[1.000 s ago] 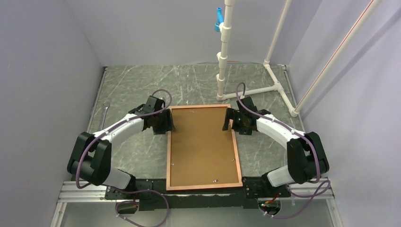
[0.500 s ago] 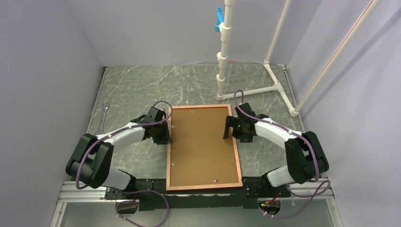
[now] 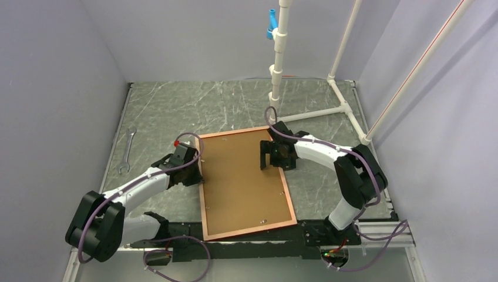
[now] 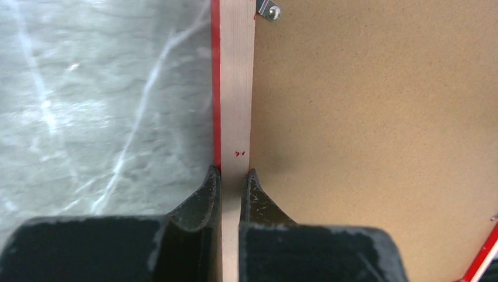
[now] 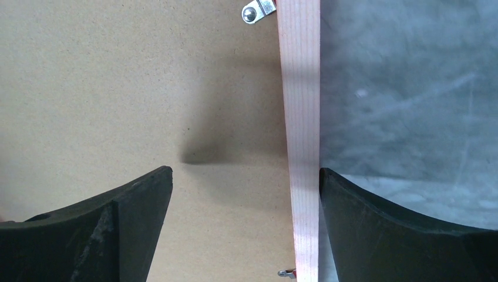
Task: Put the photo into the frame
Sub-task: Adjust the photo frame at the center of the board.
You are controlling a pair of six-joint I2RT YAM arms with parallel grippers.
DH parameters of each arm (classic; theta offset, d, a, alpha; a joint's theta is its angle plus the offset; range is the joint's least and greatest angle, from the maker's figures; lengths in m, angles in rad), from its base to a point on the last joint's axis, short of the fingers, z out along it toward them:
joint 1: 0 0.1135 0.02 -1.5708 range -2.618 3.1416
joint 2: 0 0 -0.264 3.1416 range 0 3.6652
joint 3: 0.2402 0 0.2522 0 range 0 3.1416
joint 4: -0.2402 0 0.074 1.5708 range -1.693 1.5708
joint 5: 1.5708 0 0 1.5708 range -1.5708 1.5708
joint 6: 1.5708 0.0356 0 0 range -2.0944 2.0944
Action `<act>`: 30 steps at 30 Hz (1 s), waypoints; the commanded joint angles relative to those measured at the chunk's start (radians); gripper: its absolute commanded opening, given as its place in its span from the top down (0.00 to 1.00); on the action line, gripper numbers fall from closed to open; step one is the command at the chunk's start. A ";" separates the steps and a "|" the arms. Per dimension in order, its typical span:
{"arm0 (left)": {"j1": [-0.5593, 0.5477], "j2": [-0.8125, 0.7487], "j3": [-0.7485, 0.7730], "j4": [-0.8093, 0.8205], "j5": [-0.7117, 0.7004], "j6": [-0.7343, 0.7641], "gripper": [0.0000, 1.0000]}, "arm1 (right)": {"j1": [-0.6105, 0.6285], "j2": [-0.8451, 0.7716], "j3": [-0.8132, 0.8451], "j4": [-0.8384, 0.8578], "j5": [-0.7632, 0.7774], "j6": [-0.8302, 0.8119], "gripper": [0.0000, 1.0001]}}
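The frame [image 3: 249, 231] lies back side up on the marble table, slightly skewed, with a brown backing board [image 3: 244, 182] filling it. My left gripper [image 3: 198, 170] is shut on the frame's left rail [image 4: 235, 88], whose outer edge is red, one finger on each side [image 4: 234, 173]. My right gripper [image 3: 273, 157] hovers open over the far right part. It straddles the pale right rail [image 5: 300, 106], with one finger over the board [image 5: 117, 88] and the other outside the frame [image 5: 245, 173]. The photo is out of view.
A wrench [image 3: 126, 151] lies at the table's left edge. A white PVC pipe stand [image 3: 279, 59] rises at the back right. Small metal clips [image 4: 268, 10] [image 5: 256, 10] sit on the frame's rails. Walls enclose the table on three sides.
My left gripper has closed on the frame's left rail. The frame has shifted left and turned slightly. My right gripper followed leftward, still open.
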 commanded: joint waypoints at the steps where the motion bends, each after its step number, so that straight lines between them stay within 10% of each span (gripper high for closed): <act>1: -0.007 -0.072 -0.018 -0.152 -0.005 -0.064 1.00 | 0.039 0.048 0.132 0.041 -0.036 0.010 0.05; 14: 0.038 -0.156 -0.112 -0.075 -0.019 -0.242 1.00 | 0.036 0.067 0.297 -0.021 0.049 -0.028 0.00; 30: -0.007 -0.189 -0.142 0.055 -0.034 -0.438 1.00 | -0.056 -0.547 -0.284 -0.030 -0.071 0.144 0.00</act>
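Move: At the left hand, the left rail of the photo frame sits between closed fingers, with the frame's middle about 13 cm to the right at the same depth; a wrench lies some 26 cm left and 11 cm ahead. From the open right hand, the frame's middle is roughly 11 cm left and 5 cm back, its right rail 2 cm right and level, and the pipe stand's foot about 16 cm straight ahead, all near fingertip height. Pushing forward and left about 6 cm with its outer finger on the outside of the right rail, the right hand swings the frame, then lifts off some 7 cm, drawing back and right, still open. The left hand keeps pinching the left rail, goes nearly 4 cm left, eases partly back and turns about 20 degrees counter-clockwise. ##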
